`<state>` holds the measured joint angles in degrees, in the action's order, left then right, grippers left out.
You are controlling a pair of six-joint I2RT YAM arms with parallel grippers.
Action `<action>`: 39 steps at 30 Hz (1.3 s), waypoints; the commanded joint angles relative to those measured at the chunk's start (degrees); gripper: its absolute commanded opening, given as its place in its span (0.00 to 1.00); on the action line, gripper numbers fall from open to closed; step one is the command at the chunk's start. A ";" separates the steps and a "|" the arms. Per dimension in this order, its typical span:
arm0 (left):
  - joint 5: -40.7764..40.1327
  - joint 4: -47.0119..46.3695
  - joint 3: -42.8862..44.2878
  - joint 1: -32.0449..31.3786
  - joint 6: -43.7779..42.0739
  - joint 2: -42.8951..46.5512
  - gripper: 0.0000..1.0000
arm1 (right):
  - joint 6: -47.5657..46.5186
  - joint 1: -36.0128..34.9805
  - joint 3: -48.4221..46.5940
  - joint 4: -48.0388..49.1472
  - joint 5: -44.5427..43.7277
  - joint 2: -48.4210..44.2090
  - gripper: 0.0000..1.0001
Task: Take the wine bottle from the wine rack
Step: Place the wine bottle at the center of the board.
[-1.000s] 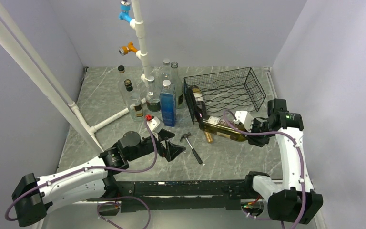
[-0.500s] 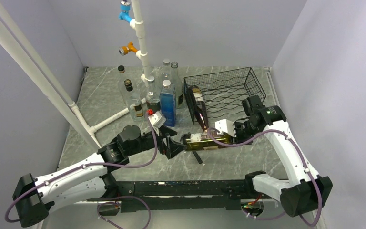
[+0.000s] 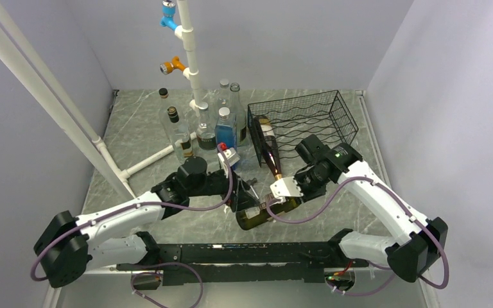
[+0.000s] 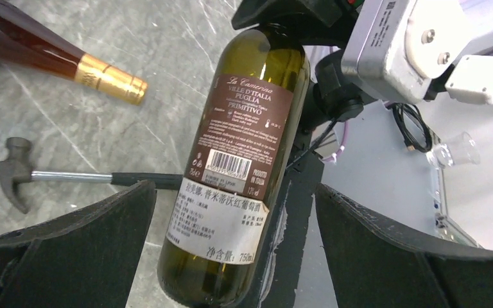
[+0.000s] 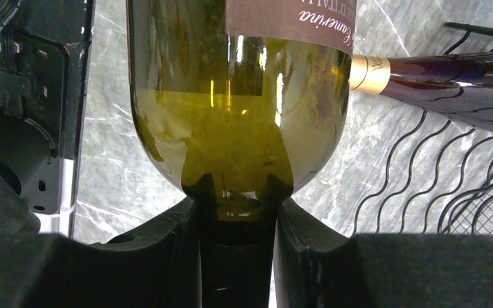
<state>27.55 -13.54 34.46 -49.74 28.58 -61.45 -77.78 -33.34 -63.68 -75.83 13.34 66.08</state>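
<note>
A green wine bottle (image 3: pixel 261 217) with a brown and white label (image 4: pixel 237 160) hangs above the table's near edge, off the black wire wine rack (image 3: pixel 314 119). My right gripper (image 5: pixel 236 244) is shut on its neck; the top view shows this gripper (image 3: pixel 273 201) just right of the bottle. My left gripper (image 4: pixel 237 256) is open. Its fingers (image 4: pixel 70 250) are still short of the bottle's base, and from above it (image 3: pixel 244 199) sits at the bottle's left. A second dark bottle (image 3: pixel 268 144) with a gold foil neck (image 4: pixel 106 78) lies in the rack.
A hammer (image 4: pixel 19 173) lies on the marble table under the bottle. Several upright bottles, one of them blue (image 3: pixel 224 131), stand at the back by a white pipe frame (image 3: pixel 189 58). The rack's wavy wires (image 5: pixel 423 179) are close on the right.
My right arm swung the green bottle left and toward the near edge, away from the rack. My left arm moved right until its open fingers were near the bottle's base.
</note>
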 commanded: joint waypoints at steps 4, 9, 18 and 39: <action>10.01 -8.32 2.97 0.64 2.95 -7.27 0.99 | -0.75 -3.43 -5.14 2.04 0.87 1.13 0.00; 17.25 -12.99 4.80 0.93 5.47 -13.74 0.99 | -0.24 -4.47 -6.71 2.23 2.06 1.57 0.00; 29.13 -28.50 5.51 0.89 13.92 -23.84 0.99 | 0.76 -5.13 -8.07 2.41 4.88 1.42 0.00; 35.10 -27.19 9.99 0.00 15.54 -31.78 0.95 | 1.13 -5.83 -9.07 2.91 5.25 2.42 0.00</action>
<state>59.88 -38.33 42.15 -49.19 43.72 -92.79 -77.30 -38.89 -69.04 -76.42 14.33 69.12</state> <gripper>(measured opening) 0.972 0.373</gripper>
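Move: The wine bottle's middle is about 7 cm to my left hand's right, 2 cm back and some 3 cm lower. On the table the hammer lies 18 cm below that hand and 2 cm back; the dark bottle is 13 cm ahead, 4 cm right, 12 cm down. My right hand already holds the wine bottle by its neck, the bottle's middle about 8 cm left, 4 cm back and roughly level. I bring my wide-open left hand in on the wine bottle's labelled body, about 5 cm to the right, sinking and drawing back some 3 cm each, while the wrist turns nearly 30 degrees clockwise and rolls to set the fingers astride the glass. My right hand keeps the neck pinched and carries the bottle about 3 cm left and slightly up to meet it. ##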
